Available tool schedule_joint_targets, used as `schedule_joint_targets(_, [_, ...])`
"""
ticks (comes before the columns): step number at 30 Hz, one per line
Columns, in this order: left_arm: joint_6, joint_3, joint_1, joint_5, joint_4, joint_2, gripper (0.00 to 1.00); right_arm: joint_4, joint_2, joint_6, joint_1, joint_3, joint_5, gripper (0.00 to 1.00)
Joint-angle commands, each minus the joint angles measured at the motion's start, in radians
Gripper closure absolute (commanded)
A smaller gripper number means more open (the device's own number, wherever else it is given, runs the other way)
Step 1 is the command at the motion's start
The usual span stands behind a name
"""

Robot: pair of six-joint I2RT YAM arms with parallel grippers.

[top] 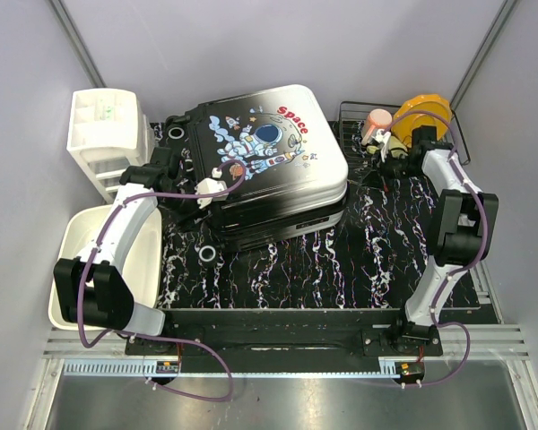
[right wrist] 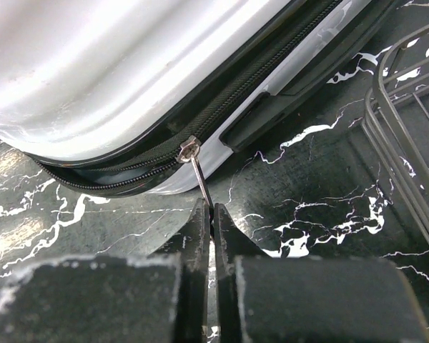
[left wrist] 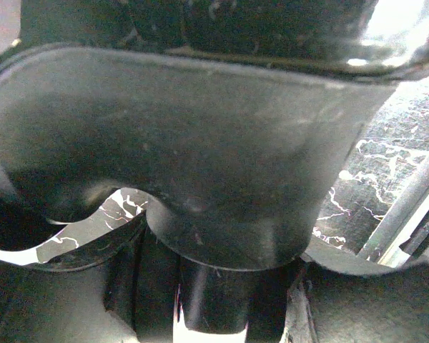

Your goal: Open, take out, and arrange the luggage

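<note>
The luggage lies flat on the marbled mat, astronaut print and red "Space" facing up. My right gripper is shut on the metal zipper pull, which hangs from the slider on the suitcase's side. Left of the slider the zipper teeth gape apart; right of it they are joined. From above, the right gripper sits at the case's right edge. My left gripper is at the case's left corner. Its wrist view is filled by a black caster housing, with the wheel held between the jaws.
A white tub stands at the left edge, with a white drawer unit behind it. At back right, a wire rack holds orange plates and a pink cup; its frame is close to my right gripper. A small ring at the suitcase's left end is the rim of a caster wheel.
</note>
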Motion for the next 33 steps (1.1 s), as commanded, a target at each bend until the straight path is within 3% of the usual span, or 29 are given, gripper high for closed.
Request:
schedule_joint_targets(1, [0.014,0.013,0.057,-0.128,0.073,0.008,1.00,0.184,-0.057,0.055,0.005,-0.039,0.057,1.00])
schedule_joint_targets(5, [0.034,-0.022,0.058,-0.122,0.071,-0.014,1.00,0.446,-0.071,0.206,0.037,-0.105,0.115,1.00])
schedule_joint_targets(8, [0.062,-0.059,0.057,-0.123,0.070,-0.027,1.00,0.550,-0.057,0.275,0.065,-0.116,0.127,1.00])
schedule_joint_targets(16, [0.071,-0.085,0.060,-0.129,0.067,-0.031,1.00,0.604,0.013,0.346,0.155,-0.071,0.066,1.00])
schedule_joint_targets(19, [-0.013,0.030,0.070,-0.050,-0.005,-0.003,0.60,0.580,0.001,0.332,0.183,-0.103,0.037,1.00])
schedule_joint_targets(21, [-0.020,0.195,0.096,0.051,-0.187,0.032,0.29,0.566,-0.023,0.304,0.201,-0.134,0.028,1.00])
schedule_joint_targets(22, [-0.044,0.248,0.104,0.144,-0.231,0.060,0.26,0.558,-0.043,0.291,0.209,-0.165,0.028,1.00])
schedule_joint_targets(23, [-0.062,0.295,0.121,0.189,-0.266,0.071,0.08,0.549,-0.052,0.283,0.220,-0.182,0.028,1.00])
schedule_joint_targets(26, [-0.180,0.446,0.170,0.331,-0.308,0.088,0.01,0.528,-0.089,0.263,0.244,-0.242,0.034,1.00])
schedule_joint_targets(28, [-0.367,0.487,0.195,0.352,-0.199,0.081,0.01,0.526,-0.121,0.258,0.255,-0.292,0.035,1.00])
schedule_joint_targets(30, [-0.498,0.474,0.212,0.295,-0.031,0.075,0.01,0.520,-0.146,0.240,0.270,-0.321,0.044,1.00])
schedule_joint_targets(31, [-0.611,0.464,0.212,0.189,0.020,0.083,0.01,0.520,-0.169,0.235,0.275,-0.349,0.043,1.00])
schedule_joint_targets(33, [-0.655,0.472,0.221,0.153,0.077,0.109,0.01,0.500,-0.190,0.208,0.293,-0.370,0.041,1.00])
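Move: The right fingers already pinch the zipper pull at the suitcase's near right corner; its slider is about 3 cm left and 1 cm ahead, and the zip runs on towards the far right corner, some 20 cm ahead and 14 cm left. The pink cup is roughly 14 cm ahead and 3 cm right of this hand, the green cup 8 cm ahead and 6 cm right. The left fingers grip the upper caster at the near left corner; the lower caster is about 6 cm back and 2 cm right, the white drawers 14 cm ahead and 19 cm left. Keeping its pinch on the zipper pull, the right hand draws the slider along the suitcase's right side towards the far right corner, first about 5 cm forward and 4 cm left, then a little farther left while easing back some 2 cm, rolling about 15 degrees on the way. The left hand holds the near-left caster almost still for the first half, then opens wide, lets go and rises quickly about 12 cm, going some 5 cm forward and turning counter-clockwise, to hang above the suitcase's near left corner. ##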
